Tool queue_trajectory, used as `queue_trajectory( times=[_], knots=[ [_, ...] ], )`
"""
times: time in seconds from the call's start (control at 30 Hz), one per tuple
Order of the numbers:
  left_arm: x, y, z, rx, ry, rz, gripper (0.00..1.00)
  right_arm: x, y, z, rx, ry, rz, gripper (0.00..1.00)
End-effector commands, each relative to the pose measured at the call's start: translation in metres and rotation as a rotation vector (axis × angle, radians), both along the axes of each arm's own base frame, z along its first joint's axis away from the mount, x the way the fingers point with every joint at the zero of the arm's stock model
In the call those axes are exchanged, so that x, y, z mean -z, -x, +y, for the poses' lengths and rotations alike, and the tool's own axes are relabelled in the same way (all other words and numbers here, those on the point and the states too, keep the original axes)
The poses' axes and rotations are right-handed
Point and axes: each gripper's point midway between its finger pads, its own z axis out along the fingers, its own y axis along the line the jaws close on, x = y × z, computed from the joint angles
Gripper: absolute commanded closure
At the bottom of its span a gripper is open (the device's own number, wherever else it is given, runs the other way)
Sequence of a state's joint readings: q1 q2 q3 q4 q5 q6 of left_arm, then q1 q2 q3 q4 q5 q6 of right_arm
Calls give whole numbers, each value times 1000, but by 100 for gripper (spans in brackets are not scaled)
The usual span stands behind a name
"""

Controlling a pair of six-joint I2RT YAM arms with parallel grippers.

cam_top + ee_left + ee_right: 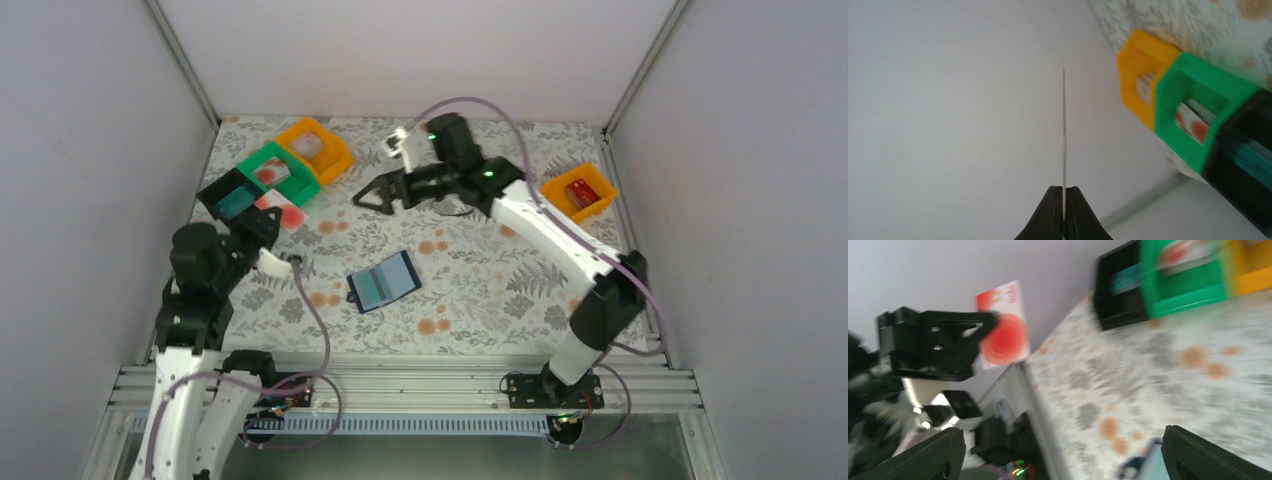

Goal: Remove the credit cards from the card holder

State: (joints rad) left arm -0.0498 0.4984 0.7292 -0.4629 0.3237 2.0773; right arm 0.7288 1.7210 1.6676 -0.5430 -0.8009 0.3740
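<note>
The card holder (384, 281) lies open on the floral table, its blue pockets facing up; one corner (1148, 467) shows in the right wrist view. My left gripper (268, 220) is shut on a pale credit card with a red blotch (287, 212), held up in front of the bins. In the left wrist view that card (1064, 130) stands edge-on, pinched between the fingers of the gripper (1064, 192). The right wrist view shows the same card (1003, 335). My right gripper (365, 194) hovers open and empty above the table's far middle, its fingertips (923, 455) wide apart.
A row of bins stands at the back left: orange (315, 148), green (278, 172) and black (232, 195), each with a card inside. Another orange bin (578, 193) with a red item sits at the back right. Walls close in on both sides.
</note>
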Motion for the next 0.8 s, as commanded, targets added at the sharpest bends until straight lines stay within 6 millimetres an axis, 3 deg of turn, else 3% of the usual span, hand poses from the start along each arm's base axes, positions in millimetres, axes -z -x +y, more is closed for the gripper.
queue_trajectory(
  times=[0.0,0.13,0.23,0.27,0.37,0.47,0.6,0.77],
  knots=[
    [5,-32,54,-365,58,187,98,-25,-51,-71,394,92,-209,1],
    [21,-61,81,-635,206,374,98,-27,-66,-114,567,159,-295,1],
    [34,-86,92,-839,346,542,98,-29,-65,-127,590,177,-332,1],
    [28,-99,94,-941,460,597,98,-28,-65,-129,591,182,-336,1],
    [23,-142,94,-1113,645,676,98,-24,-64,-134,590,196,-342,1],
    [23,-182,82,-1105,759,705,98,-18,-64,-142,612,222,-346,1],
    [56,-226,88,-1167,747,696,98,-8,-65,-151,641,242,-340,1],
    [98,-261,120,-1342,758,659,98,4,-70,-159,673,271,-325,1]
  ],
)
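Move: My left hand, still pinching the red-and-white credit card, has the green bin some 31 cm ahead, 8 cm to its left and about 27 cm below. The orange bin is about 38 cm ahead and straight in line; the black bin lies 22 cm ahead and 17 cm left. The card holder is about 1 cm ahead and 19 cm to the right. From my empty right hand, the green bin is roughly 28 cm ahead, 23 cm left and 28 cm below. I swing my left hand about 25 cm forward and some 9 cm left towards the green bin, keeping the card pinched, and sink 7 cm, mostly near the end. The wrist swings nearly 90 degrees, counter-clockwise and over, until its fingers point steeply down. My empty right hand stays wide open and backs off some 15 cm right and a little forward, turning clockwise. ##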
